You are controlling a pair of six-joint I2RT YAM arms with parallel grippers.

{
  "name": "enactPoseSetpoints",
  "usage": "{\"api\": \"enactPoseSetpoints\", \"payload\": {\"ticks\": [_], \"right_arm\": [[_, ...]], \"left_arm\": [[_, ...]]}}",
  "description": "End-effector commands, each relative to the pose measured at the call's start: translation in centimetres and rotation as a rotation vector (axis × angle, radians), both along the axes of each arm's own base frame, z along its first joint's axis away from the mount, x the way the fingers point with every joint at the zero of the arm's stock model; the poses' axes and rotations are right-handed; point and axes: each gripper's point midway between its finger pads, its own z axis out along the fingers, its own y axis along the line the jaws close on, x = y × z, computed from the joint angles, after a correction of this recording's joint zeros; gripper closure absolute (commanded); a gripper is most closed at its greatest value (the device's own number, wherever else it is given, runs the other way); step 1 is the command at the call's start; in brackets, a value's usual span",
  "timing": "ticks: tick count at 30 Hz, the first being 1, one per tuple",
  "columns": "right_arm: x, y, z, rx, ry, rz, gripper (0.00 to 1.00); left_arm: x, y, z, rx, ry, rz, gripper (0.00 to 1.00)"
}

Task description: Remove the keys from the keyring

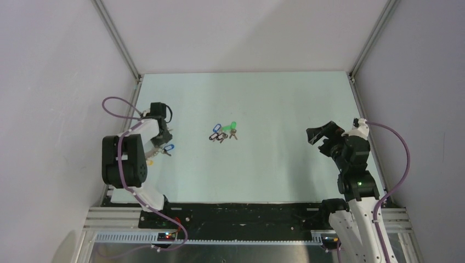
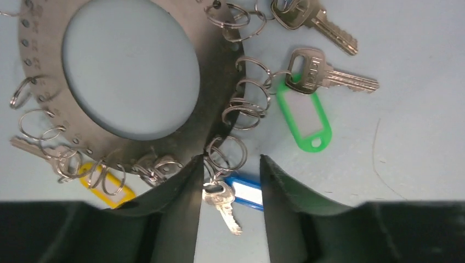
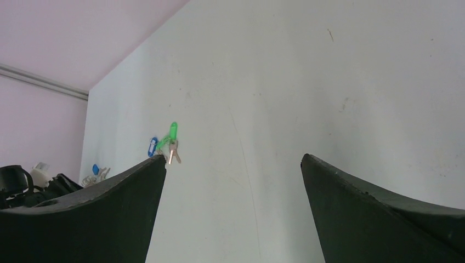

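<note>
The keyring (image 2: pixel 215 82), a broad grey disc with small split rings round its rim, lies on the table under my left gripper (image 2: pixel 231 160). The jaws stand partly apart over the disc's edge. Between them lie a small key (image 2: pixel 222 203) and its blue tag (image 2: pixel 247 192), with no clear gap on either side. More keys hang on the rim: a green-tagged one (image 2: pixel 323 76), another (image 2: pixel 312 19) above it, and a yellow tag (image 2: pixel 107 189). Loose keys (image 1: pixel 222 132) with blue, green and dark tags lie mid-table. My right gripper (image 1: pixel 321 134) hovers open at the right, holding nothing.
The left arm (image 1: pixel 129 159) stands close to the left wall (image 1: pixel 66 82) and the table's left edge. From the right wrist, the loose keys (image 3: pixel 171 133) show far off beyond the left fingertip. The frame rail (image 1: pixel 118 38) runs up the back left corner.
</note>
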Motion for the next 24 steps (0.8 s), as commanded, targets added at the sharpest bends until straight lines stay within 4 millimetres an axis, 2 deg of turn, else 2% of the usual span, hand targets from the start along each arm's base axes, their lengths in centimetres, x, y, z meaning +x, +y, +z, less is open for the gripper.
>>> {"api": "enactPoseSetpoints", "payload": {"ticks": [1, 3, 5, 7, 9, 11, 13, 14, 17, 21, 23, 24], "right_arm": [[0.0, -0.3, 2.3, 0.002, -0.06, -0.018, 0.0], [-0.1, -0.5, 2.3, 0.002, -0.058, -0.027, 0.0], [-0.1, -0.6, 2.3, 0.004, -0.057, -0.03, 0.0], [-0.1, -0.5, 2.4, 0.005, -0.062, -0.027, 0.0], [0.0, -0.5, 2.3, 0.005, -0.06, -0.026, 0.0], [0.0, -0.5, 2.4, 0.006, -0.062, -0.029, 0.0], [0.1, -0.6, 2.3, 0.01, -0.059, -0.032, 0.0], [0.1, -0.5, 2.4, 0.013, -0.06, -0.031, 0.0], [0.2, -0.5, 2.4, 0.018, -0.058, -0.03, 0.0], [0.3, -0.4, 2.3, 0.022, -0.054, -0.028, 0.0], [0.4, 0.1, 2.3, 0.029, -0.056, 0.001, 0.0], [0.4, 1.1, 2.6, 0.026, -0.07, 0.069, 0.0]], "left_arm": [[-0.3, -0.4, -0.2, -0.041, 0.047, -0.022, 0.73], [-0.6, -0.9, -0.2, -0.066, 0.049, -0.022, 0.96], [-0.3, -1.8, -0.2, -0.11, 0.013, -0.029, 0.99], [-0.3, -2.9, 0.5, -0.134, -0.025, -0.051, 1.0], [0.2, -3.8, 2.2, -0.126, -0.081, -0.08, 1.0], [0.7, -5.7, 4.6, -0.131, -0.159, -0.136, 1.0], [1.1, -7.6, 8.0, -0.168, -0.265, -0.191, 1.0], [1.0, -8.2, 8.8, -0.194, -0.289, -0.209, 1.0], [0.6, -8.9, 12.2, -0.224, -0.392, -0.24, 1.0], [-0.6, -9.9, 15.3, -0.265, -0.462, -0.294, 1.0], [-1.1, -11.0, 16.9, -0.299, -0.497, -0.341, 1.0], [-1.4, -11.9, 17.4, -0.333, -0.502, -0.382, 1.0]]}}
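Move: The rim of the keyring lies right at my half-open left fingertips, by the small rings; its middle is about 9 cm to the left, 1 cm ahead and 1 cm below. The blue tag lies 2 cm right and 1 cm back, the green tag 6 cm ahead and 2 cm right, the yellow tag 8 cm back and 7 cm left. The loose pile sits some 29 cm right, 6 cm ahead. From my right hand the keyring is roughly 80 cm left, 5 cm ahead, 20 cm below. I shut my left fingers from half open, pinching the keyring at its rim beside the blue tag, and ease it about a centimetre right while still low. Then, keeping hold, I lift it quickly, some 14 cm up and 9 cm right in all, towards the loose pile, while my wrist tips the fingers forward and up by about 25 degrees and swings them clockwise. ##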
